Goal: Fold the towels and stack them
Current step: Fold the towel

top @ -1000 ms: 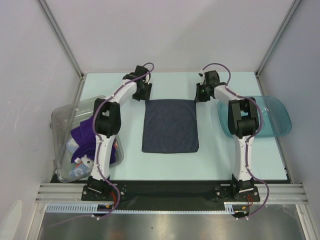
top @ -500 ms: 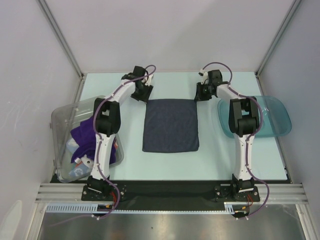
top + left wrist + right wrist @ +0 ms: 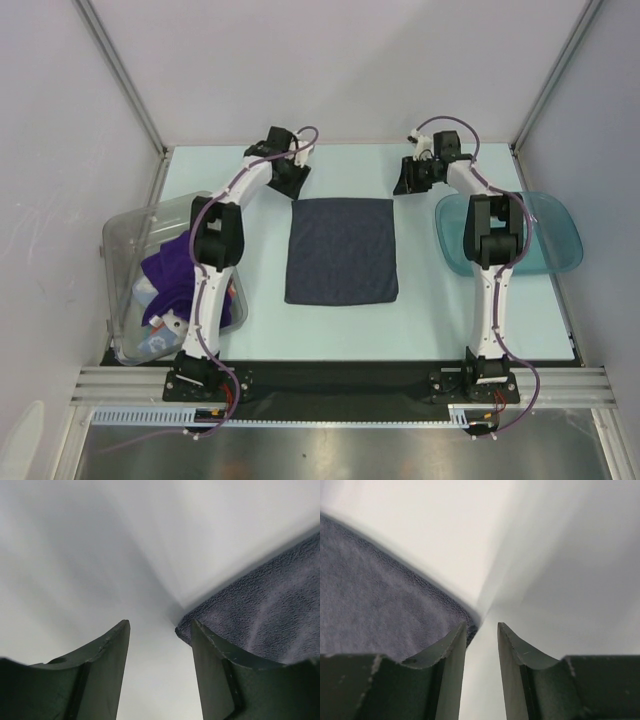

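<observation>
A dark navy-grey towel [image 3: 341, 251] lies flat as a folded rectangle in the middle of the table. My left gripper [image 3: 291, 184] hovers just beyond its far left corner. In the left wrist view this gripper [image 3: 160, 627] is open with the tip of the towel's corner [image 3: 260, 610] between the fingers, beside the right finger. My right gripper [image 3: 409, 184] is just beyond the far right corner. Its wrist view shows the gripper [image 3: 482, 627] open and empty, the towel [image 3: 380, 605] to its left. A purple towel [image 3: 168, 278] and a light printed one [image 3: 150, 343] sit in the bin.
A clear plastic bin [image 3: 125, 235] stands tilted at the left edge, beside the left arm. A teal translucent tray [image 3: 555, 240] rests at the right, partly behind the right arm. White walls and metal posts enclose the table.
Both grippers have drawn back a little from the towel's far corners toward the back wall. The right jaws have spread apart; the towel stays flat.
</observation>
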Controlling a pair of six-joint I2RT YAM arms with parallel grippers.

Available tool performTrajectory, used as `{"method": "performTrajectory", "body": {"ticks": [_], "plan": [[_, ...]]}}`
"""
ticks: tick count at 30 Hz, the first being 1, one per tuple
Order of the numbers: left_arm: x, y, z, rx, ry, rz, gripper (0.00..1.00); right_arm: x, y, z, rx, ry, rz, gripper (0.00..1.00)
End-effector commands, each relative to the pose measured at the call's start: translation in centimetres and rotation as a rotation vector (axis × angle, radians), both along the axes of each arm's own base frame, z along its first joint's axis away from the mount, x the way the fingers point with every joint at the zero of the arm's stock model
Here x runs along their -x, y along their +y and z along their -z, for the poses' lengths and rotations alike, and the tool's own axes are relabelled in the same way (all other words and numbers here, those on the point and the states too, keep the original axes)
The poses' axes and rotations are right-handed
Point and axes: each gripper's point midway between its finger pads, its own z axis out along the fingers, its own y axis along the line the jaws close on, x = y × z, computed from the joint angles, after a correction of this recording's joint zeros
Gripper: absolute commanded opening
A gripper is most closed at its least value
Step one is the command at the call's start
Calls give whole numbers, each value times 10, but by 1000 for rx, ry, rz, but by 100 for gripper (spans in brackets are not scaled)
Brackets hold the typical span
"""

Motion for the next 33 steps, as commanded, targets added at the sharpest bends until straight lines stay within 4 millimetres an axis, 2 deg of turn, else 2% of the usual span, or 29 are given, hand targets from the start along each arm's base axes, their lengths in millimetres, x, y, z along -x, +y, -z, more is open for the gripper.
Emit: {"method": "performTrajectory", "body": {"ticks": [1,3,5,9,11,14,15,16,19,22,25,26,29,30,31,33], "plan": [[-2,-4,0,11,0,82,57,3,10,0,-30,7,-95,37],[2,-10,3,41,15,127,54,3,9,8,-31,26,-99,37],[7,-14,7,57,34,157,52,0,12,5,-37,18,-115,37],[10,-14,18,53,58,175,50,-3,15,15,-51,32,-131,37],[9,-14,20,50,63,181,43,-3,15,15,-43,33,-140,37],[9,-12,25,35,71,182,39,-1,15,19,-46,46,-156,37],[8,-11,25,29,66,185,36,0,15,19,-49,47,-160,37],[9,-11,24,27,65,196,28,1,15,21,-50,55,-161,36],[8,-12,22,26,58,213,12,6,17,24,-66,70,-186,36],[8,-12,18,24,50,222,0,12,21,23,-82,81,-219,38],[8,-12,13,17,43,226,0,16,21,28,-80,100,-226,37],[7,-11,11,18,39,228,0,15,19,30,-75,103,-222,35],[5,-11,2,13,16,226,0,11,17,32,-57,92,-208,14],[4,-10,0,10,11,221,0,8,14,27,-54,80,-202,5],[0,-10,-5,6,-9,215,0,6,15,25,-49,66,-202,1],[-3,-8,-20,-1,-40,215,0,1,11,14,-36,34,-191,0]]}}
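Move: The towel's far left corner is right under my left hand, about 1 cm back, 2 cm to the left and 2 cm down. Its far right corner lies some 25 cm right of that hand, nearly level. From my right hand that right corner is about 2 cm left, 1 cm back and 3 cm down; the teal bin's middle stands roughly 26 cm right and 10 cm back of it. I bring both my hands onto the towel's two far corners. My left sinks about 2 cm while easing back and left, turns some 10 degrees clockwise and shuts on its corner. My right drops about 2.5 cm, slides left, turns as much counter-clockwise, then draws back a little and closes last, pinching the right corner. ##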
